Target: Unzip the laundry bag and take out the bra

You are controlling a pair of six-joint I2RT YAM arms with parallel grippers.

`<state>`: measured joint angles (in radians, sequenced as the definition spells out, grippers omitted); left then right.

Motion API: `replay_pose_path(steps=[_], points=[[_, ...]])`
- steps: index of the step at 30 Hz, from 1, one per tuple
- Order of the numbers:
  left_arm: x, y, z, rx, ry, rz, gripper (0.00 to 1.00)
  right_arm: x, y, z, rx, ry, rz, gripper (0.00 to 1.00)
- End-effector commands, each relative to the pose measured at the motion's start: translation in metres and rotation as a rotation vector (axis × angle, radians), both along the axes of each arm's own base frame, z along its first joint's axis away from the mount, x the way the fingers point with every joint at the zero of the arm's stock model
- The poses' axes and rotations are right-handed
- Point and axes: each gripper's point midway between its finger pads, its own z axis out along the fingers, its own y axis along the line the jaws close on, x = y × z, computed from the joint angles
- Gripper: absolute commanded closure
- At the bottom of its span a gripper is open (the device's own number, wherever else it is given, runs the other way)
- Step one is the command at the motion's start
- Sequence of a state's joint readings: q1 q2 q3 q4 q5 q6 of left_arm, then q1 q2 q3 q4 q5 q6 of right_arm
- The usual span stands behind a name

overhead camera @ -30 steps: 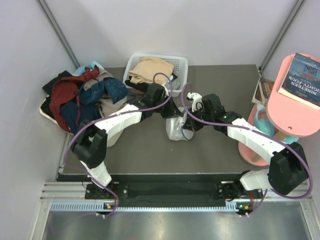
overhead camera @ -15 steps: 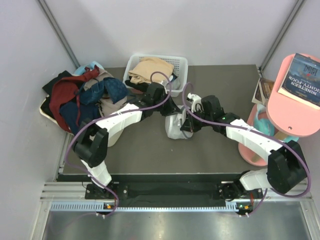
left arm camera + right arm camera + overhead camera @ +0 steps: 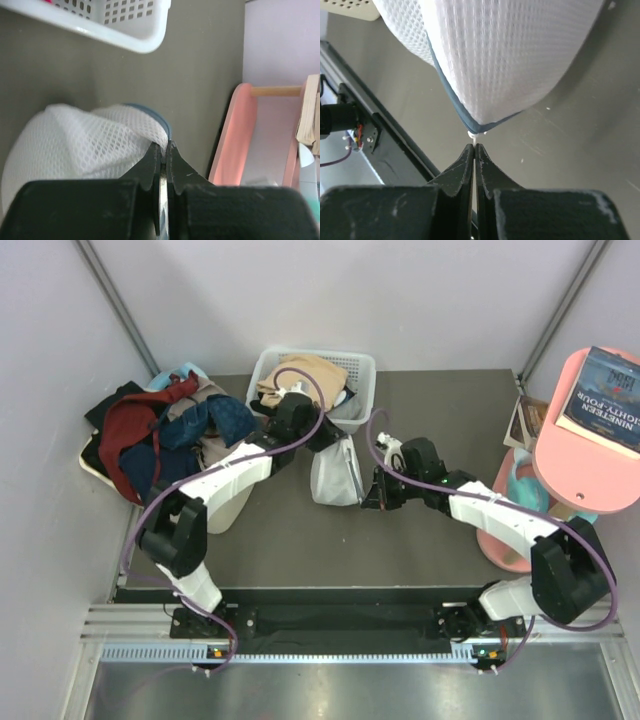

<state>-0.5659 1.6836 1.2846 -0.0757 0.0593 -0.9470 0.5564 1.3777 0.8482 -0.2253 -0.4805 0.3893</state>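
Observation:
The laundry bag (image 3: 335,475), a whitish mesh pouch with a dark zipper rim, hangs stretched between both grippers near the table's middle. My left gripper (image 3: 336,440) is shut on the bag's upper rim; in the left wrist view the mesh (image 3: 85,145) bulges left of the pinched edge (image 3: 163,146). My right gripper (image 3: 372,497) is at the bag's lower right, shut on the small white zipper pull (image 3: 473,136) below the dark zipper line (image 3: 465,117). The bag (image 3: 495,55) fills the top of the right wrist view. The bra does not show.
A white slotted basket (image 3: 358,368) with a tan garment (image 3: 300,375) stands just behind the bag. A heap of dark red and blue clothes (image 3: 160,435) lies at the left. A pink stand (image 3: 590,455) with a book (image 3: 610,395) is at the right.
My left gripper has moved back and left towards the basket, pulling the bag's rim with it. The bag now hangs taller and tauter. The right gripper has shifted slightly forward, still on the pull.

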Motion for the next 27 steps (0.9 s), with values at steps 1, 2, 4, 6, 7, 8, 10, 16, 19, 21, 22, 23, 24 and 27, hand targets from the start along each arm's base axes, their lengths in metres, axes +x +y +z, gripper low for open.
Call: replay_pose_path(steps=[1, 2, 4, 6, 7, 8, 10, 16, 19, 21, 22, 23, 24, 27], points=[[0.047, -0.007, 0.055, -0.174, -0.176, -0.055, 1.00, -0.023, -0.018, -0.002, -0.071, 0.017, 0.005, 1.00], [0.052, -0.012, 0.064, -0.185, -0.191, -0.078, 0.96, -0.025, -0.022, -0.001, -0.090, 0.011, 0.012, 1.00], [0.058, -0.020, 0.050, -0.181, -0.152, -0.128, 0.80, -0.022, -0.029, 0.001, -0.118, -0.003, 0.001, 1.00], [0.054, -0.027, 0.054, -0.195, -0.141, -0.184, 0.48, -0.019, -0.031, 0.010, -0.137, -0.025, 0.001, 1.00], [0.052, -0.028, 0.058, -0.196, -0.141, -0.192, 0.40, -0.015, -0.032, 0.013, -0.144, -0.034, -0.011, 1.00], [0.049, -0.026, 0.058, -0.184, -0.124, -0.192, 0.31, -0.011, -0.032, 0.023, -0.148, -0.050, -0.022, 1.00], [0.041, -0.020, 0.074, -0.162, -0.152, -0.194, 0.18, 0.001, -0.037, 0.032, -0.183, -0.080, -0.070, 1.00], [-0.006, -0.013, 0.092, -0.081, -0.119, -0.214, 0.17, 0.022, -0.027, 0.073, -0.149, -0.144, -0.085, 1.00], [-0.037, -0.035, 0.088, -0.084, -0.080, -0.309, 0.18, 0.024, -0.024, 0.081, -0.140, -0.161, -0.069, 1.00], [-0.055, -0.049, 0.081, -0.078, -0.060, -0.356, 0.19, 0.025, -0.024, 0.082, -0.144, -0.172, -0.063, 1.00], [-0.061, -0.055, 0.083, -0.097, -0.065, -0.382, 0.19, 0.024, -0.025, 0.083, -0.143, -0.178, -0.062, 1.00], [-0.066, -0.059, 0.078, -0.098, -0.053, -0.399, 0.19, 0.023, -0.025, 0.082, -0.144, -0.180, -0.060, 1.00], [-0.069, -0.063, 0.071, -0.092, -0.039, -0.413, 0.20, 0.023, -0.026, 0.081, -0.145, -0.181, -0.061, 1.00], [-0.075, -0.072, 0.058, -0.081, -0.008, -0.461, 0.23, 0.021, -0.028, 0.083, -0.136, -0.184, -0.073, 1.00]])
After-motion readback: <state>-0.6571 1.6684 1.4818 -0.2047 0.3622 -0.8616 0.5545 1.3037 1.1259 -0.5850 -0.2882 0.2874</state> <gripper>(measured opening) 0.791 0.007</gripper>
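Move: The left hand grips the far end of the laundry bag's zipped edge, with the bag's middle about 8 cm back, 2 cm left and 9 cm below. The zip's near end lies some 15 cm back, 4 cm right and 8 cm below; the right hand pinches its small white tab, with the bag's middle 8 cm ahead and 6 cm left. From the left hand, the white basket is 13 cm ahead, 7 cm left and 13 cm lower. The left hand first pushes about 4 cm forward and slightly down while its fingers open wide and let go of the zipped edge, then swings back some 11 cm, up nearly 10 cm and to the right, turning about 20 degrees clockwise so its open jaws come towards the end the right hand holds. The right hand keeps its pinch on the white tab, first drawing about 3 cm right, then lifting about 7 cm with a little forward. ##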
